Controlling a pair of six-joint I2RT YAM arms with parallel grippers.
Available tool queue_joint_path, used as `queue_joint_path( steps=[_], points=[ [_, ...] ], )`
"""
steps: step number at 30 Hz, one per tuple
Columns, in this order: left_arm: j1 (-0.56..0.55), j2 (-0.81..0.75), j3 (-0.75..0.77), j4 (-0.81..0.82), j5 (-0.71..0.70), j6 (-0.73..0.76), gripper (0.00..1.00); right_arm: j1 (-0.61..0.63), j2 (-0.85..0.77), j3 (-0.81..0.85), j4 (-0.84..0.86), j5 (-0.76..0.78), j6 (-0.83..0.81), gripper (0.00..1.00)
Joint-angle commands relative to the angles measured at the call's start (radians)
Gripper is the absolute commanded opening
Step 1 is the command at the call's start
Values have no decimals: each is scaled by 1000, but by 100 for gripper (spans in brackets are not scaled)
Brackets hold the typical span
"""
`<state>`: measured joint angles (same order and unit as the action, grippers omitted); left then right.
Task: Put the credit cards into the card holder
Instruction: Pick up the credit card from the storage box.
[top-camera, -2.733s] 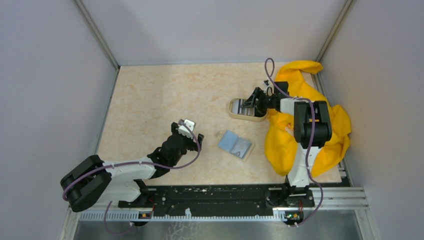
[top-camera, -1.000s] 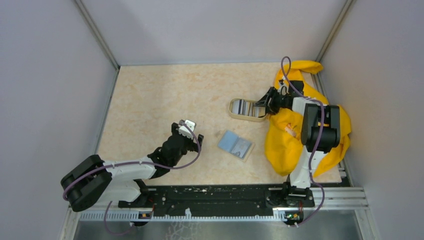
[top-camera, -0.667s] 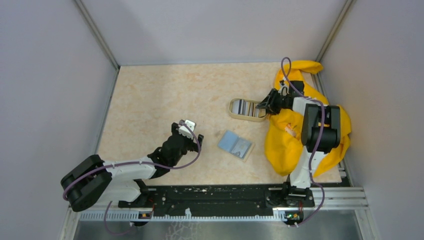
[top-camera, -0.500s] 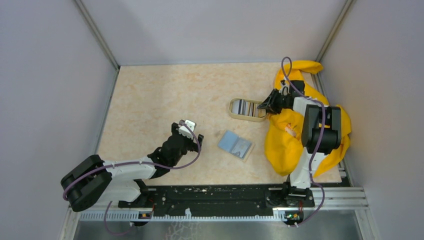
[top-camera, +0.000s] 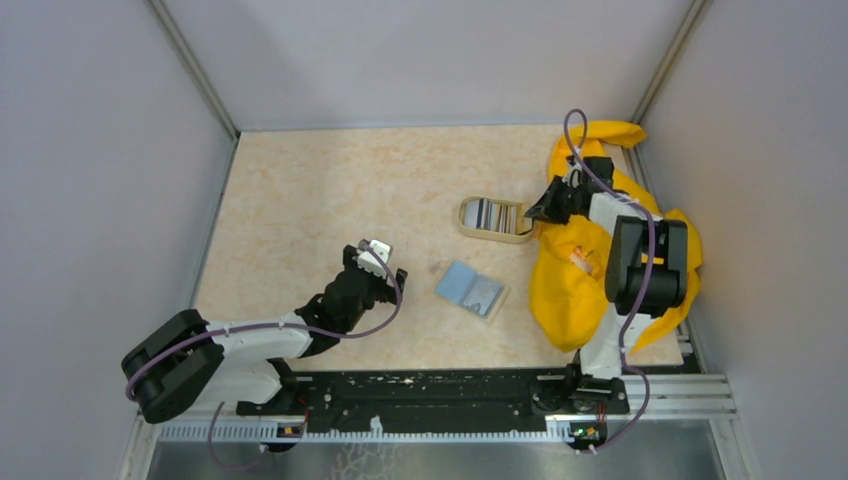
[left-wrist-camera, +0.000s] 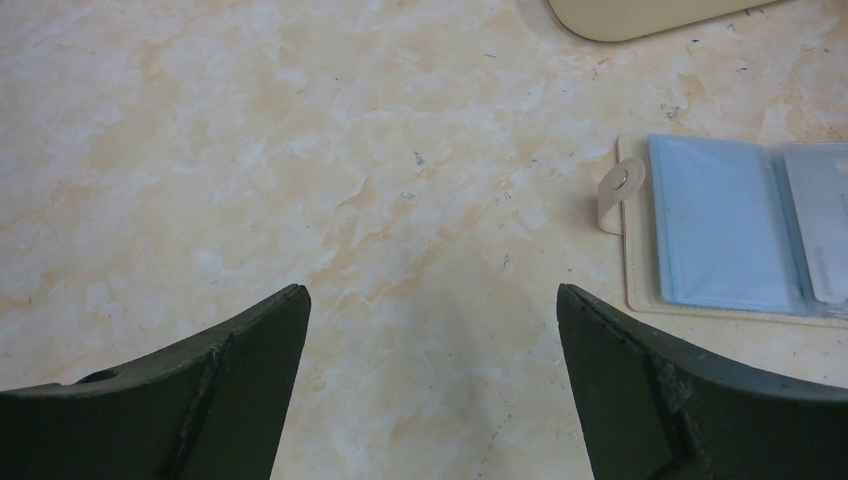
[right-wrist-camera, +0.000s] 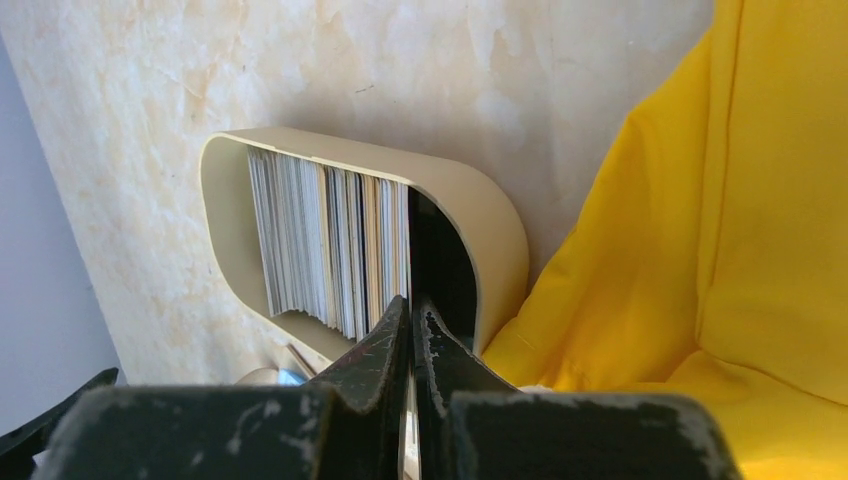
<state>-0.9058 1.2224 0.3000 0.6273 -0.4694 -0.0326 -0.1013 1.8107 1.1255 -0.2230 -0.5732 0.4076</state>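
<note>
The card holder (top-camera: 470, 290) lies open on the table, light blue inside, with a grey card in its right sleeve (left-wrist-camera: 825, 235); its snap tab (left-wrist-camera: 618, 185) points left. The credit cards (top-camera: 492, 215) stand as a striped stack (right-wrist-camera: 330, 250) on edge in a beige oval dish (right-wrist-camera: 490, 230). My right gripper (top-camera: 533, 212) is shut, its tips (right-wrist-camera: 412, 305) over the dish's right end. I cannot tell whether a card is pinched between them. My left gripper (top-camera: 375, 262) hovers wide open (left-wrist-camera: 430, 290) over bare table to the left of the holder (left-wrist-camera: 730, 235).
A big yellow cloth (top-camera: 580, 290) is bunched along the right side, under and around the right arm, and touches the dish's right end (right-wrist-camera: 720, 200). Grey walls enclose the table on three sides.
My right gripper moved to the right from over the dish's middle to its right end and closed from half open to shut. The left arm and the card holder have not moved.
</note>
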Motion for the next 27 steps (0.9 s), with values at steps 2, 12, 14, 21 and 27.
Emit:
queue_joint_path(
  steps=[2,12,14,21,27],
  points=[
    [2,-1,22,6,9,4,99,-27,-82,37,-3,50,-64,0],
    [4,-86,-3,24,79,-90,99,-80,-276,-12,80,-306,-207,0],
    [4,-122,-33,90,161,-159,99,-78,-309,-56,189,-446,-167,0],
    [4,-152,-94,326,501,-372,99,-13,-408,-264,866,-662,217,0],
    [4,-96,-127,562,653,-510,99,117,-455,-349,1015,-769,319,0]
  ],
)
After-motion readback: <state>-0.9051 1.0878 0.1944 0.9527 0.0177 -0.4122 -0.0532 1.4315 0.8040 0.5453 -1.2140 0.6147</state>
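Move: The card, still standing at the right end of the row in the storage box, is already pinched by the right hand. The card holder lies open about 17 cm back and 15 cm to the left of that hand, roughly 5 cm below it. The box's middle is some 6 cm to its left, level with it; the yellow cloth's middle is about 18 cm to its right and 7 cm back. From the left hand, the holder is about 21 cm to the right, nearly level with it and 8 cm lower. The gold card, kept pinched in the shut right fingers, shifts about 2 cm right, then is drawn up out of the box some 16 cm, next swinging left and back as the wrist tips the fingers up and turns counter-clockwise. The left hand, staying open, starts later and goes up, right and back, about 7 cm each way, rolling its left side down and turning clockwise. ##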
